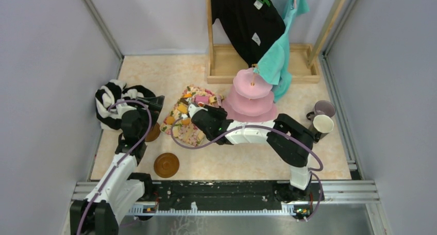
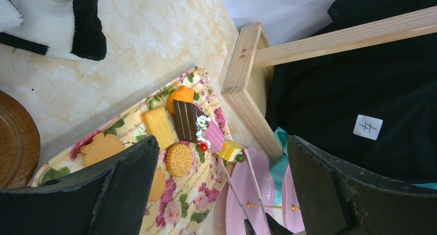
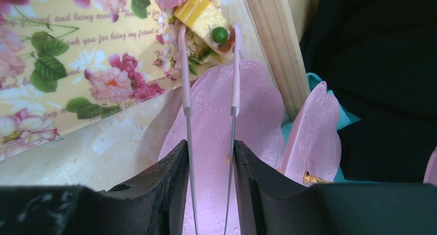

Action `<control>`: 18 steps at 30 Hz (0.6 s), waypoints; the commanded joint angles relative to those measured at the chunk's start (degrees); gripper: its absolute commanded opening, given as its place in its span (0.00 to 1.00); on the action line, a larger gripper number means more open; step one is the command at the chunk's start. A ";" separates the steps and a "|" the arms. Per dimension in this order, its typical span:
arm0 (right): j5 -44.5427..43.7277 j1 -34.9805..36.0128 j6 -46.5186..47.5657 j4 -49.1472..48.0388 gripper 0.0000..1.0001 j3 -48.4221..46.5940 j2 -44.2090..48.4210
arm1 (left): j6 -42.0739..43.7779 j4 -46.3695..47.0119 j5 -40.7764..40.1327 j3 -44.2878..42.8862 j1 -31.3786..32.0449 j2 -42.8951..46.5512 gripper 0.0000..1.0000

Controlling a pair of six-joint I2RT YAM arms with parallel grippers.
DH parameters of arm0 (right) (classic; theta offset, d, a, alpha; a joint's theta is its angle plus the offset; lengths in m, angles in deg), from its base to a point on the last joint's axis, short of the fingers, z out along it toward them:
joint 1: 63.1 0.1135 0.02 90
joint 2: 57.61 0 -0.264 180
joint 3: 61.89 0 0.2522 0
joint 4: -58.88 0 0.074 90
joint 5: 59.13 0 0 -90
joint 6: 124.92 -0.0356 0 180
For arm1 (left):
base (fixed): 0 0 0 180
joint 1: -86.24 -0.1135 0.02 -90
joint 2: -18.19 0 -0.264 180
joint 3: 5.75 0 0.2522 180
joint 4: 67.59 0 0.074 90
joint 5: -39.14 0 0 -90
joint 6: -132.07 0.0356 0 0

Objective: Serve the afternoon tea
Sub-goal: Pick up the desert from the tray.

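Note:
My right gripper (image 3: 210,163) is shut on a pair of pink-tipped metal tongs (image 3: 184,80). The tong tips sit on either side of a yellow cake slice (image 3: 201,16) at the edge of the floral cloth (image 1: 188,121); I cannot tell if the slice is lifted. The pink cake stand (image 1: 252,93) rises just right of the cloth. Other pastries, a chocolate slice (image 2: 184,120) and a round biscuit (image 2: 179,159), lie on the cloth. My left gripper (image 2: 221,194) hangs open to the left of the cloth, holding nothing. One brown saucer (image 1: 166,164) lies near the front, another (image 1: 152,133) is partly under my left arm. A lilac mug (image 1: 323,109) and a cream mug (image 1: 322,124) stand at the right.
A black-and-white striped garment (image 1: 111,103) lies at the left wall. A wooden rack base (image 1: 227,65) stands at the back, with a black garment (image 1: 247,18) and a teal cloth (image 1: 278,60) hanging over the cake stand.

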 commanded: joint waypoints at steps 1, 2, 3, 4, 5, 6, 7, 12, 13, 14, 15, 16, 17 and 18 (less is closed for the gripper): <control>0.57 -1.34 1.31 -2.24 0.36 -2.53 -1.35 | -0.31 2.42 1.02 0.44 -0.59 -0.36 0.99; 0.65 -1.41 1.31 -2.17 0.35 -2.60 -1.53 | -0.30 2.47 0.95 0.42 -0.59 -0.43 0.99; 0.76 -1.56 1.38 -2.20 0.35 -2.61 -1.66 | -0.33 2.53 1.00 0.45 -0.60 -0.51 0.99; 0.79 -1.64 1.44 -2.27 0.35 -2.62 -1.81 | -0.36 2.51 1.11 0.47 -0.55 -0.54 0.99; 0.79 -1.72 1.60 -2.43 0.35 -2.69 -1.91 | -0.40 2.51 1.10 0.48 -0.61 -0.54 0.99; 0.71 -1.85 1.77 -2.60 0.35 -2.68 -2.11 | -0.40 2.51 1.07 0.48 -0.67 -0.54 0.99; 0.64 -1.96 1.94 -2.79 0.35 -2.86 -2.24 | -0.37 2.51 1.04 0.54 -0.67 -0.50 0.99; 0.22 -2.26 2.41 -2.58 0.26 -4.29 -3.21 | -0.18 1.93 0.95 0.57 -0.67 0.26 0.99; -0.29 -2.27 2.27 -2.51 0.03 -4.51 -3.41 | -0.13 1.76 0.86 0.56 -0.68 0.39 0.99; -0.79 -2.32 2.16 -2.46 0.00 -4.49 -3.37 | -0.12 1.65 0.87 0.56 -0.68 0.56 0.99; -0.86 -2.27 1.82 -2.11 0.00 -4.42 -3.18 | -0.14 1.63 0.89 0.63 -0.68 0.63 0.99; -0.94 -2.25 1.46 -1.87 0.00 -4.26 -2.90 | -0.15 1.63 0.93 0.65 -0.66 0.75 0.99; -1.15 -2.27 1.10 -1.70 0.00 -4.09 -2.66 | -0.22 1.62 0.95 0.65 -0.68 0.84 0.99; -1.28 -2.28 0.77 -1.63 0.00 -3.84 -2.39 | -0.27 1.63 1.06 0.73 -0.68 0.79 0.99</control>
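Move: The right hand holds pink tongs, parted tips already astride the yellow cake, which lies about 10 cm ahead of the hand, 1 cm left and 7 cm below. The pink cupcake sits some 6 cm left of the cake; the tiered stand's lowest plate is around 5 cm ahead of the hand and 12 cm to its right. From the left hand, the yellow cake is about 10 cm ahead, 24 cm right and 15 cm lower. Down first, about 1.5 cm, the right hand brings the tongs lower around the yellow cake while easing forward and slightly left; then it squeezes, bringing the tips together on either side of the cake below its green berry. As it closes it keeps creeping forward, about 1.5 cm in all, and comes back up nearly 1 cm. ##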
